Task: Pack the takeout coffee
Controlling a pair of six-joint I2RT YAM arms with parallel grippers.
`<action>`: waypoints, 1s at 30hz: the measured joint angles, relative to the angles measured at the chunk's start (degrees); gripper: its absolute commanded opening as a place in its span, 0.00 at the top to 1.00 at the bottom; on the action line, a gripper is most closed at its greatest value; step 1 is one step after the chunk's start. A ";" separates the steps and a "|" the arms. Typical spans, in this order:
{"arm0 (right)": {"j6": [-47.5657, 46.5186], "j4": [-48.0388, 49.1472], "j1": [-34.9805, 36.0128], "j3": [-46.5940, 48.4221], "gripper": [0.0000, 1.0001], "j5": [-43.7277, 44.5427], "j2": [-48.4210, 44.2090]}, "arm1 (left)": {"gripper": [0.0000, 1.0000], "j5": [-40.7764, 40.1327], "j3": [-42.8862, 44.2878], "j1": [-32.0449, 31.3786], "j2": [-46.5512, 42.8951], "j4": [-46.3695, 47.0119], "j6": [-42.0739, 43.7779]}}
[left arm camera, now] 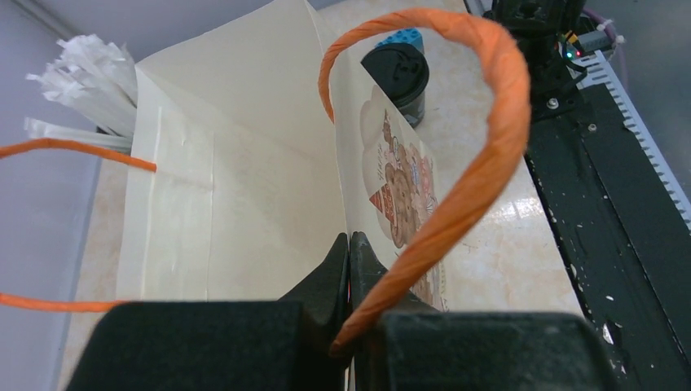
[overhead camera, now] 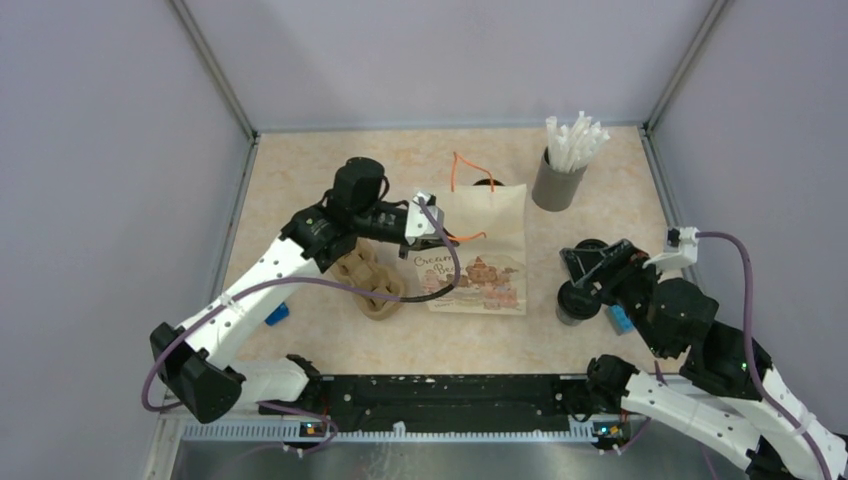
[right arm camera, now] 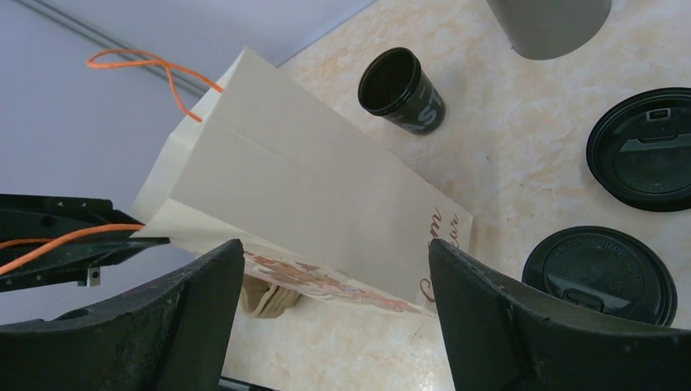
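A cream paper bag (overhead camera: 478, 250) with orange cord handles (left arm camera: 481, 163) and a printed front lies tilted at the table's middle. My left gripper (overhead camera: 425, 222) is shut on the bag's mouth edge (left arm camera: 349, 244), one finger inside and one outside. My right gripper (overhead camera: 585, 262) hovers open to the bag's right, with nothing between its fingers (right arm camera: 334, 244). Two lidded black coffee cups (right arm camera: 648, 147) (right arm camera: 599, 273) stand below it. An open black cup (right arm camera: 402, 90) stands behind the bag. A brown cardboard cup carrier (overhead camera: 370, 282) lies left of the bag.
A grey holder (overhead camera: 557, 180) full of white wrapped straws stands at the back right. Small blue blocks lie at the left (overhead camera: 277, 313) and right (overhead camera: 620, 318) near the arms. Grey walls close in the table on three sides.
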 measured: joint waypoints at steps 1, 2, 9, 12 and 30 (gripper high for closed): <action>0.11 -0.11 0.00 -0.02 0.18 -0.07 0.17 | 1.00 -0.04 0.04 -0.42 0.72 -0.50 0.72; 0.20 -0.22 0.00 -0.04 0.18 -0.20 0.35 | 1.00 -0.15 0.04 -0.72 1.27 -1.16 1.42; 1.03 -0.96 0.00 -2.40 0.18 -1.33 0.72 | 0.94 -3.54 -0.74 -2.08 2.56 -3.98 5.55; 1.14 -1.25 0.00 -3.54 0.18 -1.99 0.96 | 0.82 -4.83 -1.73 -2.73 2.54 -3.87 6.47; 3.10 -3.15 0.00 -6.56 0.16 -5.35 2.19 | 0.01 -10.43 -6.67 -3.50 -8.74 1.18 -0.76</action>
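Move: Nearly beneath the left hand, which still pinches the bag's near orange handle, the bag's middle lies about 4 cm ahead, 6 cm right and 17 cm below; the cup carrier is about 5 cm ahead, 15 cm left, on the table. From the open right hand, the lidded cup is about level, 5 cm right and 25 cm below; the spare lid is roughly 13 cm ahead, 9 cm right; the bag's middle is about 7 cm ahead, 17 cm left. Lowering the bag by its near handle about 4 cm, the left hand stops, opens fully to let go of the orange loop, then backs off upward almost to its old height with a slight drift left and back. The right hand, fingers staying wide, sinks some 6 cm between the bag and the lidded cup, drifting a little left and tipping its fingers down roughly 10 degrees. ##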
